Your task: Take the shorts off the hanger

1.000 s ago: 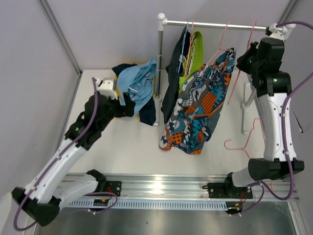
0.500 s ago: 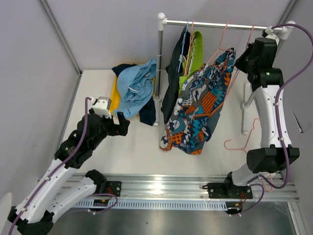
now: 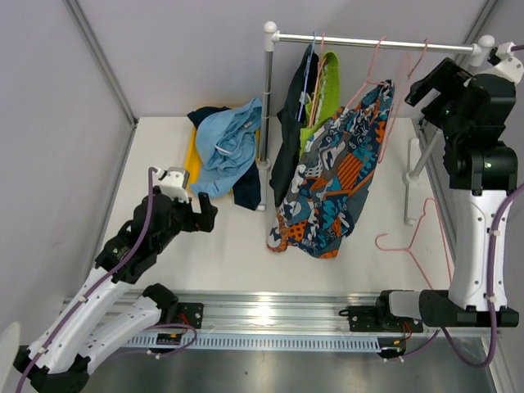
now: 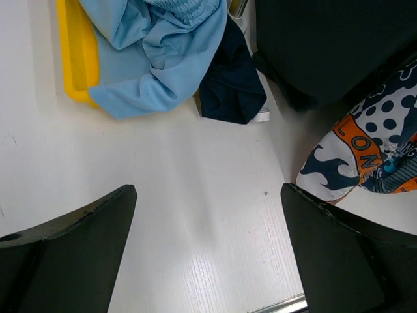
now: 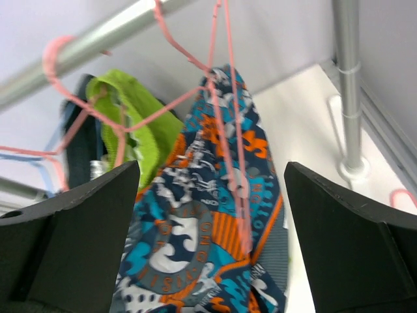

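The patterned orange, teal and white shorts (image 3: 332,180) hang from a pink hanger (image 3: 378,70) on the rail (image 3: 372,42). Lime green shorts (image 3: 327,86) and charcoal-black shorts (image 3: 291,135) hang to their left. Light blue shorts (image 3: 229,143) and navy shorts (image 3: 246,195) lie heaped on a yellow tray (image 3: 193,160). My right gripper (image 3: 419,82) is open, up by the rail, just right of the patterned shorts (image 5: 208,241). My left gripper (image 3: 205,214) is open and empty over the table, below the heap (image 4: 156,59).
A pink hanger (image 3: 413,237) lies on the table at the right by the rack's right post (image 3: 413,176). The rack's left post (image 3: 267,106) stands between the tray and the hanging shorts. Grey walls close in left and back.
My left gripper drew back from the light blue shorts, which now lie on the tray, towards the near edge. My right gripper shifted right and higher beside the rail.
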`<act>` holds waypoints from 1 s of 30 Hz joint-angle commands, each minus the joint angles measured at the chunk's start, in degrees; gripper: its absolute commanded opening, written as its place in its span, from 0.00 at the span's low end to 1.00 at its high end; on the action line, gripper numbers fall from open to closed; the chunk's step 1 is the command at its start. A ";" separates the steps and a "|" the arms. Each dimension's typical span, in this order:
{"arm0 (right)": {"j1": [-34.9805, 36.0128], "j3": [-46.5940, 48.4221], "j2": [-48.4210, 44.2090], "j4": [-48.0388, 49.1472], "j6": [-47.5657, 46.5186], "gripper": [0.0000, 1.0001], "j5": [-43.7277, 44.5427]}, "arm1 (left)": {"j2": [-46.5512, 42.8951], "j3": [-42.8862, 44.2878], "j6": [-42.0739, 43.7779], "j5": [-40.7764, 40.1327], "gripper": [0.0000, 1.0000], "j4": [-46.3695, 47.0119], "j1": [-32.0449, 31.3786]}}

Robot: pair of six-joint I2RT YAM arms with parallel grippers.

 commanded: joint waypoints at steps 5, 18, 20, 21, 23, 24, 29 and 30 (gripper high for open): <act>6.55 4.45 2.55 4.59 2.53 0.99 -7.51 | -0.17 -0.29 1.44 1.32 0.99 2.13 -0.32; 14.38 10.97 15.04 6.35 2.09 0.95 0.93 | -0.43 -0.37 1.79 2.47 0.99 2.57 -0.23; 14.30 10.70 16.09 6.26 2.18 0.93 2.33 | -0.43 -0.46 1.88 2.56 0.99 2.57 -0.32; 14.30 10.44 16.62 6.52 2.26 0.91 2.60 | -0.34 -0.46 1.88 2.73 0.99 2.57 -0.23; 14.30 9.30 17.24 6.96 2.44 0.83 2.87 | -0.25 -0.55 1.88 2.91 0.99 2.66 -0.23; 14.30 8.95 17.85 7.31 2.53 0.79 2.87 | -0.25 -0.64 1.97 2.91 0.99 2.75 -0.23; 14.30 6.75 19.35 7.93 3.05 0.49 2.95 | -0.08 -0.55 1.97 3.08 0.99 2.66 -0.32; 14.30 6.40 19.70 8.28 3.14 0.41 2.61 | 0.01 -0.46 1.97 3.08 0.99 2.66 -0.23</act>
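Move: The pink hanger holding the patterned shorts is about 11 cm ahead of the right hand, 12 cm to its left and 6 cm lower. An empty pink hanger hangs between, roughly 10 cm ahead, 3 cm left and 8 cm below the hand; the green shorts are some 14 cm ahead, 22 cm left and 15 cm down. From the left hand, the patterned shorts' hanger is roughly 24 cm ahead, 40 cm right and 19 cm up. The right hand swings about 11 cm left, then 10 cm forward and down, half-closing around the patterned shorts' hanger. ##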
